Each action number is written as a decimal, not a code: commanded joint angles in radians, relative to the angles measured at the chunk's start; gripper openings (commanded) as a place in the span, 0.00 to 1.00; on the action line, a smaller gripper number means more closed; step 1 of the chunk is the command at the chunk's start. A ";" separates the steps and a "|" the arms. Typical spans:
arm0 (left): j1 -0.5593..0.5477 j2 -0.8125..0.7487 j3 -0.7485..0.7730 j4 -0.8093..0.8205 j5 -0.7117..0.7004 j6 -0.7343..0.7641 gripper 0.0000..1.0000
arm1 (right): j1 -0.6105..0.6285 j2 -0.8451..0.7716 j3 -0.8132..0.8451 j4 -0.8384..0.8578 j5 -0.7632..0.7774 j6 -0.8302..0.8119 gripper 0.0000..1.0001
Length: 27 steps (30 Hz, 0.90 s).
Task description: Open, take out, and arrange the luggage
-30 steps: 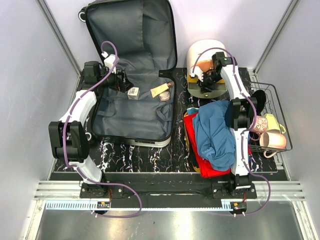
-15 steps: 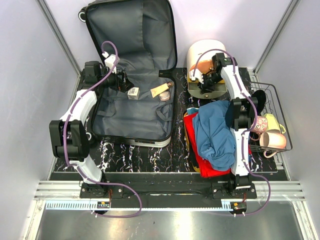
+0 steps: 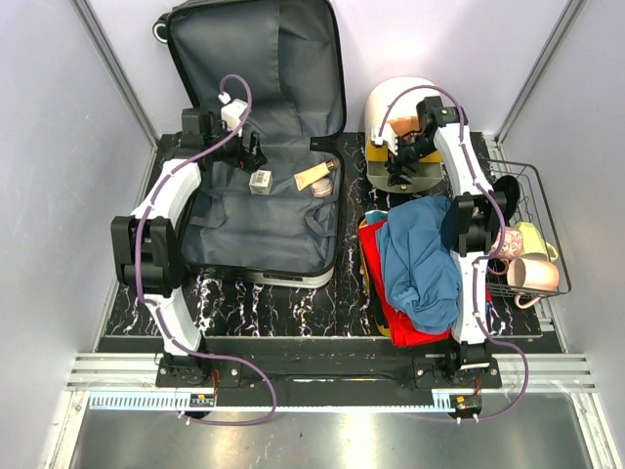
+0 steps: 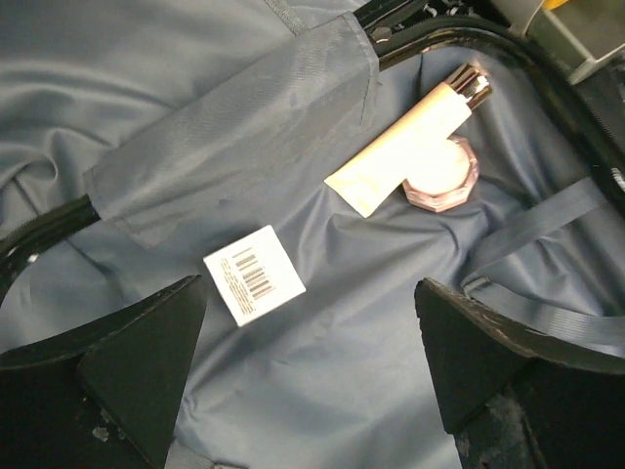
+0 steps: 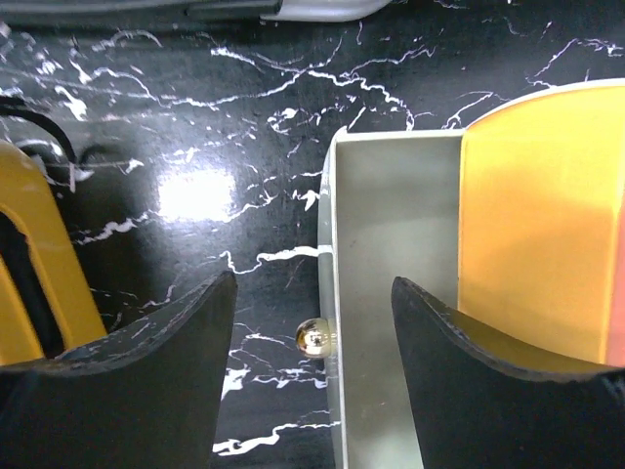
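Observation:
The luggage [image 3: 259, 230] lies open on the left, its lid propped against the back wall and its grey lining showing. On the lining lie a small white barcoded box [image 4: 254, 274], a cream tube [image 4: 405, 147] and a pink jar [image 4: 441, 174]. My left gripper [image 4: 311, 285] hangs open over the lining just beside the white box [image 3: 260, 182], holding nothing. My right gripper [image 5: 314, 283] is open at the grey drawer [image 5: 391, 293] of the white-and-orange box [image 3: 400, 98]. The drawer's gold knob [image 5: 312, 338] sits between the fingers, untouched.
A blue garment [image 3: 420, 259] lies over red cloth [image 3: 391, 318] at the right front. A wire basket [image 3: 535, 200] with mugs [image 3: 532, 276] stands at the far right. The tabletop [image 3: 293, 303] is black marble. A yellow object [image 5: 39, 254] shows in front of the drawer.
My right gripper has opened around the drawer knob. My left arm has swung its wrist further back and right over the luggage, jaws still open.

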 commanded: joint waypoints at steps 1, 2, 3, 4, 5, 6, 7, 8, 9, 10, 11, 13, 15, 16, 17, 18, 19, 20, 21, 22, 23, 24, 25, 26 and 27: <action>-0.034 0.084 0.102 -0.052 -0.131 0.138 0.93 | 0.009 -0.119 0.049 -0.193 -0.086 0.138 0.74; -0.038 0.094 0.102 -0.047 -0.198 0.127 0.94 | 0.009 -0.130 0.046 -0.181 -0.100 0.157 0.74; -0.043 0.100 0.098 -0.038 -0.241 0.112 0.95 | 0.011 -0.151 0.043 -0.149 -0.108 0.179 0.75; -0.043 0.109 0.090 -0.027 -0.280 0.095 0.95 | 0.009 -0.164 0.033 -0.129 -0.117 0.235 0.77; -0.043 0.111 0.080 -0.018 -0.324 0.052 0.96 | 0.009 -0.179 0.022 -0.101 -0.141 0.270 0.78; -0.045 0.112 0.055 -0.009 -0.338 0.035 0.99 | 0.009 -0.217 0.007 -0.037 -0.152 0.306 0.79; -0.046 0.114 0.044 0.006 -0.352 0.024 0.99 | 0.009 -0.240 -0.039 0.001 -0.163 0.379 0.79; -0.052 0.117 0.035 0.011 -0.387 0.006 0.99 | 0.009 -0.263 -0.070 0.044 -0.171 0.418 0.80; -0.054 0.123 0.033 0.014 -0.401 0.003 0.99 | 0.009 -0.314 -0.099 0.137 -0.181 0.456 0.81; -0.057 0.141 0.036 0.013 -0.413 0.003 0.99 | 0.009 -0.335 -0.157 0.188 -0.185 0.529 0.82; -0.063 0.152 0.044 0.010 -0.441 -0.005 0.99 | 0.009 -0.357 -0.185 0.236 -0.186 0.569 0.82; -0.066 0.192 0.082 -0.019 -0.462 -0.011 0.99 | 0.009 -0.414 -0.251 0.369 -0.186 0.681 0.89; -0.071 0.215 0.113 -0.044 -0.466 -0.022 0.99 | 0.009 -0.456 -0.286 0.486 -0.197 0.748 1.00; -0.072 0.230 0.115 -0.050 -0.463 -0.022 0.99 | 0.009 -0.472 -0.334 0.538 -0.195 0.833 1.00; -0.077 0.235 0.113 -0.050 -0.455 -0.023 0.99 | 0.009 -0.489 -0.364 0.604 -0.169 0.896 1.00; -0.080 0.241 0.113 -0.050 -0.452 -0.022 0.99 | 0.009 -0.525 -0.397 0.726 -0.154 0.959 1.00; -0.081 0.253 0.116 -0.047 -0.441 -0.023 0.99 | 0.009 -0.542 -0.453 0.780 -0.130 1.070 1.00; -0.087 0.259 0.119 -0.047 -0.438 -0.029 0.99 | 0.009 -0.556 -0.478 0.823 -0.105 1.099 1.00; -0.091 0.267 0.130 -0.050 -0.438 -0.031 0.98 | 0.009 -0.581 -0.498 0.871 -0.099 1.113 1.00; -0.092 0.282 0.138 -0.055 -0.438 -0.033 0.98 | 0.008 -0.589 -0.513 0.877 -0.102 1.121 1.00; -0.098 0.292 0.145 -0.059 -0.438 -0.036 0.98 | 0.009 -0.593 -0.512 0.876 -0.105 1.119 1.00; -0.100 0.301 0.168 -0.069 -0.441 -0.037 0.98 | 0.009 -0.595 -0.509 0.873 -0.105 1.125 1.00; -0.103 0.325 0.188 -0.098 -0.452 -0.034 0.97 | 0.011 -0.593 -0.501 0.871 -0.100 1.151 1.00; -0.107 0.338 0.208 -0.110 -0.459 -0.031 0.96 | 0.009 -0.593 -0.498 0.871 -0.091 1.162 1.00; -0.110 0.348 0.240 -0.122 -0.464 -0.030 0.96 | 0.009 -0.593 -0.498 0.871 -0.085 1.171 1.00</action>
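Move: The little white barcoded box in the suitcase sits some 16 cm below the open left hand, about 5 cm ahead and 1 cm to its left. From that hand the tan tube is about 7 cm ahead and 11 cm right, the round jar about 4 cm ahead and 12 cm right, both some 16 cm down. From the right hand, the box is about 27 cm left, level and 6 cm lower; the drawer knob is straight below by 4 cm. The white box is what the left hand sinks to, about 14 cm down, easing slightly forward while its fingers tip steeper towards it and stay wide open. The drawer knob is left behind by the right hand, which climbs some 18 cm and drifts a little left, drawing back slightly then partly forward again, rolling its left side up and turning clockwise about 30 degrees as its fingers open fully. ##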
